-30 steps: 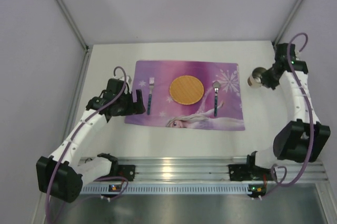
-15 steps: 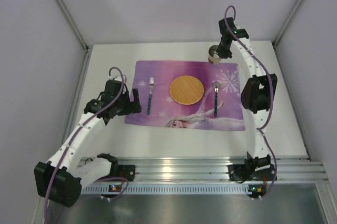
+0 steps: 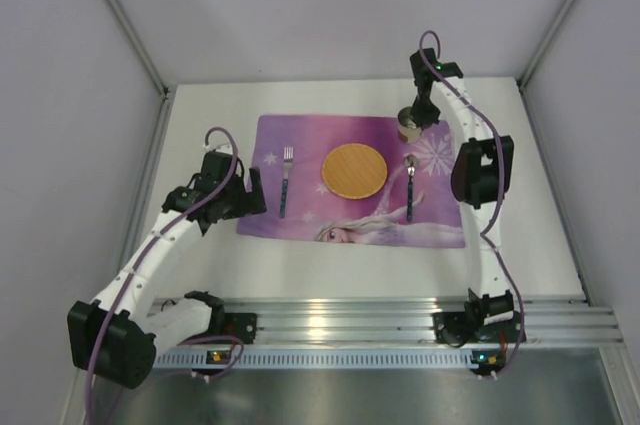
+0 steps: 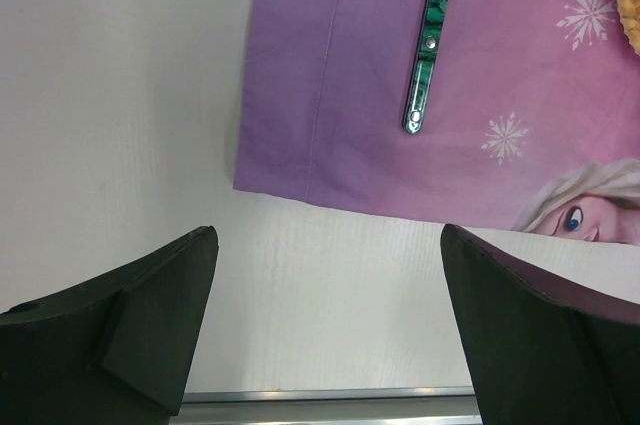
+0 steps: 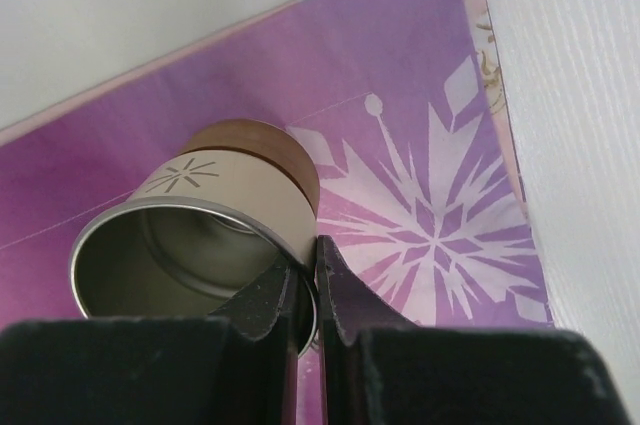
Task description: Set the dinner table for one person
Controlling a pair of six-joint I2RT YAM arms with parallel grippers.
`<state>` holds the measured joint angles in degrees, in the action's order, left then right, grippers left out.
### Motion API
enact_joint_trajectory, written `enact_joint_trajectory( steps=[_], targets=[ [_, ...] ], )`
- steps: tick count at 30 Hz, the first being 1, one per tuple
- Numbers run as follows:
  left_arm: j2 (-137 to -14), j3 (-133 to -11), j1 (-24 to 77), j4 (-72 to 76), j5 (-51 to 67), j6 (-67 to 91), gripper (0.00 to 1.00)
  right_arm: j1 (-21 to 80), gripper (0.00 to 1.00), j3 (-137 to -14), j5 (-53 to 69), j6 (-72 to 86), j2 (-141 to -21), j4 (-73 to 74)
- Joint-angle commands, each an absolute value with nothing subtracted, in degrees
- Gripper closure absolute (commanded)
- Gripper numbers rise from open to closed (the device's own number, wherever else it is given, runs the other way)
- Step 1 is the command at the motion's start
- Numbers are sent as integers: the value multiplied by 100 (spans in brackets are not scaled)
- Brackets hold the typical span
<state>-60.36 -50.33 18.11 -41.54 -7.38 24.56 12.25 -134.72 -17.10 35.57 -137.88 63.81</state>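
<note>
On the white dinner table (image 3: 520, 215) lies a purple placemat (image 3: 300, 220) with a fork (image 3: 286, 181), a round wooden plate (image 3: 353, 170) and a spoon (image 3: 409, 185). My right gripper (image 3: 415, 121) is shut on the rim of a beige metal cup (image 5: 215, 220), one finger inside and one outside, holding it over the placemat's (image 5: 420, 185) far right corner; I cannot tell whether the cup touches it. My left gripper (image 4: 325, 345) is open and empty over bare table near the placemat's (image 4: 330, 95) near left corner, the fork handle (image 4: 428, 45) beyond it.
A metal rail (image 3: 400, 320) runs along the table's near edge. Grey walls (image 3: 80, 125) enclose the table on the left, back and right.
My right arm has swung the cup from the table's far right edge to the back, then down over the placemat's far right corner. My left arm has barely moved.
</note>
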Motion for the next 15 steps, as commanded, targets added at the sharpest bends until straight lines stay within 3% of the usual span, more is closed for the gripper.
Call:
enact_joint_trajectory(
  steps=[1,4,5,8,15],
  targets=[
    [-6178,-5045,1837,-4052,-879,2514,2,1248,92,-13562,-1670,3630,-14018,6618],
    [-6310,-5062,1837,-4061,-870,2522,2,1248,77,-13474,-1512,3665,-14167,6618],
    [-6328,-5062,1837,-4069,-861,2522,2,1239,67,-13439,-1451,3674,-14211,6618],
    [-6433,-5089,1837,-4096,-800,2514,2,1230,54,-13438,-1398,3656,-14308,6592],
    [-6390,-5098,1837,-4122,-738,2514,2,1125,32,-13447,-1450,3446,-13905,6249]
  ],
)
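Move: The mug, pinched at its rim by the right hand, hangs over its spot on the placemat, which is about 3 cm left of that hand, a centimetre nearer and 9 cm below. The spoon's middle lies some 15 cm back and 1 cm left; the round wooden plate about 10 cm back and 14 cm left. From the idle left hand the mug's spot is roughly 16 cm ahead, 32 cm right and 13 cm down. The right hand lowers the mug about 5 cm onto the placemat beyond the spoon, opening to release its rim. ##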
